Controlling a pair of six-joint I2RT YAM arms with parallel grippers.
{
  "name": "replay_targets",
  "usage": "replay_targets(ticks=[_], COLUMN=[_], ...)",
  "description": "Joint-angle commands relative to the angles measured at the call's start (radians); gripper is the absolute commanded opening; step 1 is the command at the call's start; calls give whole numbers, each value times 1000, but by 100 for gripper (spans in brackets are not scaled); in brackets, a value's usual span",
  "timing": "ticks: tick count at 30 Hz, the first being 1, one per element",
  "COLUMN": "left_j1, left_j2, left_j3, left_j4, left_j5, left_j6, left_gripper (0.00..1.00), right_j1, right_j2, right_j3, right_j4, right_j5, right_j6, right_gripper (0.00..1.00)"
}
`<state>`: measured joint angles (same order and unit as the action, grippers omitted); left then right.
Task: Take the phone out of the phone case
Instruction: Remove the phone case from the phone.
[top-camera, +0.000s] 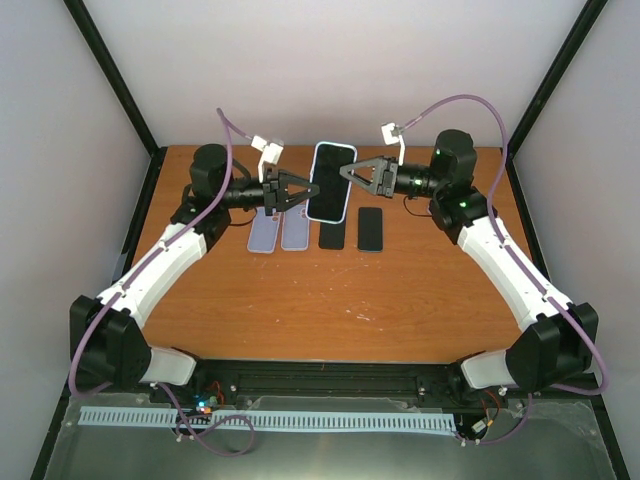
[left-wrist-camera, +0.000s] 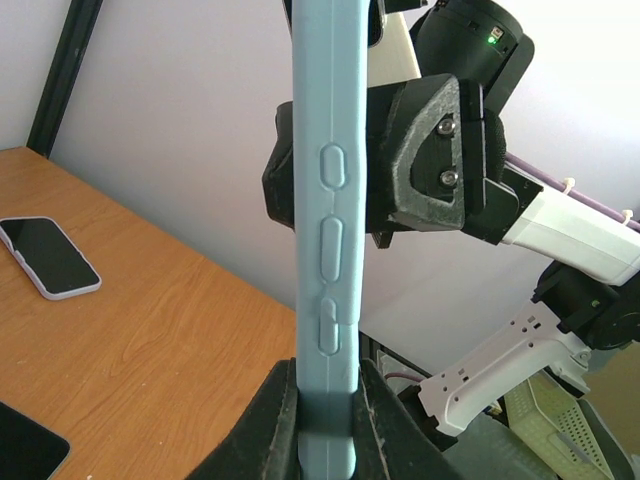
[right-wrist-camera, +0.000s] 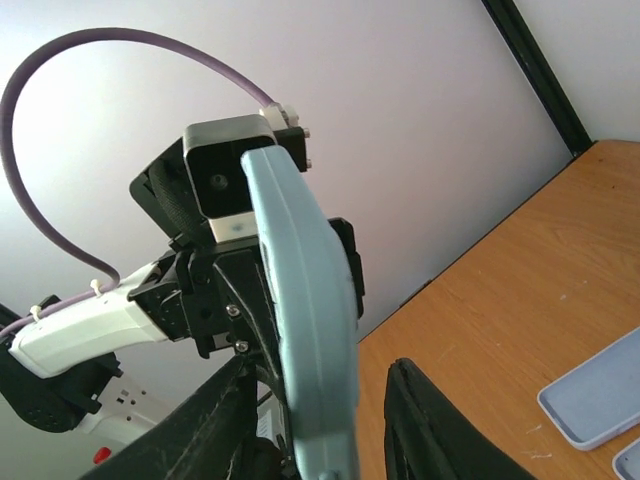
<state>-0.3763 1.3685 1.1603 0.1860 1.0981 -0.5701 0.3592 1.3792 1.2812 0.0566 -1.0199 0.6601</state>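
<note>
The phone, its dark screen up, sits in a light blue phone case held in the air over the back of the table. My left gripper is shut on the case's left edge. In the left wrist view both fingers press the case's button side. My right gripper straddles the opposite edge. In the right wrist view the case lies against the left finger, while the right finger stands apart from it, so the jaws are open.
Below the held phone, two pale blue cases and two black phones lie in a row on the wooden table. White walls and black frame posts enclose the back and sides.
</note>
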Motion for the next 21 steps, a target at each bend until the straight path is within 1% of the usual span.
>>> replay_targets(ticks=[1, 3, 7, 8, 10, 12, 15, 18, 21], left_j1=[-8, -10, -10, -10, -8, -2, 20, 48, 57], left_j2=[0, 1, -1, -4, -8, -18, -42, -71, -96], left_j3=[13, 13, 11, 12, 19, 22, 1, -34, -46], left_j4=[64, 64, 52, 43, 6, -43, -65, -73, -113], left_j5=[0, 0, 0, 0, -3, -2, 19, 57, 103], left_j6=[-13, -13, -3, 6, 41, 76, 101, 123, 190], left_gripper=[1, 1, 1, 2, 11, 21, 32, 37, 40], right_j1=[15, 16, 15, 15, 15, 11, -1, -17, -28], right_j2=[10, 12, 7, 5, -1, -6, -13, -21, -32], right_j3=[45, 47, 47, 47, 49, 50, 51, 46, 38], right_j4=[20, 22, 20, 19, 17, 18, 38, 77, 126], right_j5=[6, 4, 0, 0, -5, -15, -45, -77, -108], right_j6=[6, 7, 2, 1, -1, -1, 18, 56, 102], right_gripper=[37, 31, 13, 9, 3, 3, 3, 3, 3])
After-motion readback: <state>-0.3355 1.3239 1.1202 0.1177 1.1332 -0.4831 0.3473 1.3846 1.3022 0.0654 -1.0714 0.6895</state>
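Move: The left fingers hold the cased phone by its left edge, its middle some 3 cm right and 1 cm ahead of them; from the right hand it lies about 3 cm left and 2 cm back, level. Far below, some 36 cm under the left hand and 7 cm farther out, lie a bare phone about 5 cm right and an empty case 5 cm left. Right fingers close and pinch the cased phone's right edge; left fingers then open and back left about 1.5 cm. ##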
